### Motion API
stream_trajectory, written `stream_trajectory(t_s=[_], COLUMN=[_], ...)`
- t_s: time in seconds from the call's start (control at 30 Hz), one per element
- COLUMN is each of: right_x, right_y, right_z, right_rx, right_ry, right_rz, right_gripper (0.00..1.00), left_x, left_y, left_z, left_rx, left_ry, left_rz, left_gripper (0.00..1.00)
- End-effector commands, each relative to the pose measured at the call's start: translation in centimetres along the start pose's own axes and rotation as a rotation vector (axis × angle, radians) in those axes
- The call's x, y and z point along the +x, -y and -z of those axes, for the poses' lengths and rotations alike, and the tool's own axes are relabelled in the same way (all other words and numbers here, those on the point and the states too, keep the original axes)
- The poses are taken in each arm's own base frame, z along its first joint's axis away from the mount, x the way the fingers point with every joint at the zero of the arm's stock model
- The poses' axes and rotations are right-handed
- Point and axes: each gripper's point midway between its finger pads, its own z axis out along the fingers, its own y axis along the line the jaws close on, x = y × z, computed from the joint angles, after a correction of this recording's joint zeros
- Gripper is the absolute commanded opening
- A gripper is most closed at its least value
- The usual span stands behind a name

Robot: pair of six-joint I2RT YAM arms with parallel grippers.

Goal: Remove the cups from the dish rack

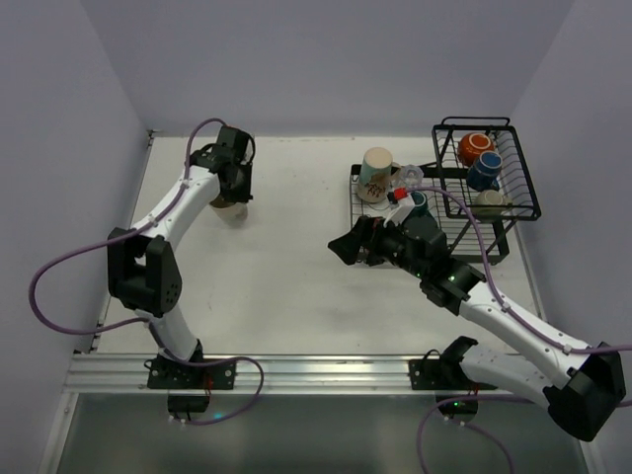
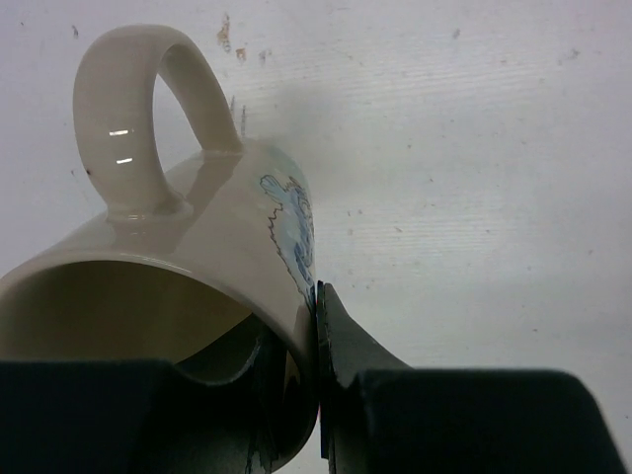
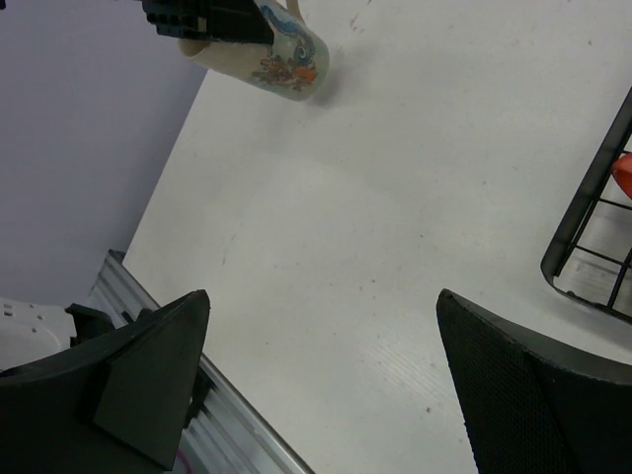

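At the far left, my left gripper [image 1: 235,191] is shut on the wall of a cream patterned mug [image 1: 229,206], which is in the air above the table. The left wrist view shows one finger [image 2: 346,341] outside the mug [image 2: 188,237] and the other inside it. My right gripper [image 1: 342,250] hangs open and empty over the table, left of the black wire dish rack [image 1: 502,232], with its fingertips [image 3: 153,370] wide apart. In the rack are a tall cream patterned cup [image 1: 375,173], a clear glass [image 1: 408,179], a teal cup [image 1: 418,203], an orange-red cup [image 1: 475,148], a blue cup [image 1: 483,174] and a beige cup [image 1: 491,200].
A corner of the rack [image 3: 591,232] shows at the right edge of the right wrist view, and the held mug [image 3: 281,57] at its top. An aluminium rail [image 1: 296,372] runs along the near table edge. Walls enclose the table on three sides.
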Motion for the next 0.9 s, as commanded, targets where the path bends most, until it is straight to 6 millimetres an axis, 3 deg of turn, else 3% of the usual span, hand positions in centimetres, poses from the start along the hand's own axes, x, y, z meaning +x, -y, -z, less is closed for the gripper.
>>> stream_trajectory(t_s=[0.0, 0.23, 0.33, 0.47, 0.57, 0.67, 0.8, 0.87], right_x=[0.0, 0.5, 0.4, -0.1, -0.9, -1.8, -3.1, -3.8], right_y=[0.6, 1.3, 1.4, 2.0, 3.3, 5.7, 8.4, 9.4], right_z=[0.5, 0.3, 0.3, 0.3, 0.4, 0.8, 1.5, 1.8], right_rx=[0.016, 0.044, 0.053, 0.098, 0.191, 0.333, 0.51, 0.58], right_ry=[0.01, -0.006, -0.007, -0.007, 0.0, 0.003, 0.029, 0.039], right_rz=[0.054, 0.074, 0.077, 0.1, 0.139, 0.186, 0.243, 0.263], right_gripper=[0.99, 0.99, 0.99, 0.99, 0.99, 0.99, 0.99, 0.99], left_x=[-2.9, -1.5, -1.5, -1.6, -2.3, -3.4, -6.0, -6.6], left_y=[-2.1, -4.2, -5.2, -6.3, -6.2, -5.5, -4.3, -2.7], left_z=[0.6, -2.4, -2.5, -2.0, -1.0, 0.8, 5.7, 7.8], left_rx=[-0.049, -0.125, -0.174, -0.226, -0.219, -0.174, -0.072, 0.024], left_ry=[0.055, -0.018, -0.008, 0.026, 0.072, 0.136, 0.318, 0.383], left_rz=[-0.018, -0.01, -0.012, -0.005, 0.017, 0.044, 0.093, 0.105], left_gripper=[0.0, 0.02, 0.22, 0.57, 0.74, 0.84, 0.91, 0.93])
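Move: The left hand holds the flowered cup by its rim, and its spot on bare table lies about 7 cm to the left, roughly level fore-and-aft and 14 cm below. From the right hand, the orange cup in the rack lies about 10 cm ahead, 7 cm right and 16 cm down. The speckled cup is 7 cm right of the orange one; the teal cup stands 8 cm farther out and 7 cm right of it; the tall white cup is 15 cm beyond it. With one finger inside the rim and one outside, the left hand keeps its pinch while setting the flowered cup down, sinking about 5 cm and drifting 4 cm left, then opens wide and rises clear by some 8 cm. The empty right hand, still open, eases down, then swings right, forward and down towards the orange cup, about 7 cm in all, its fingers tipping further down and turning clockwise. ##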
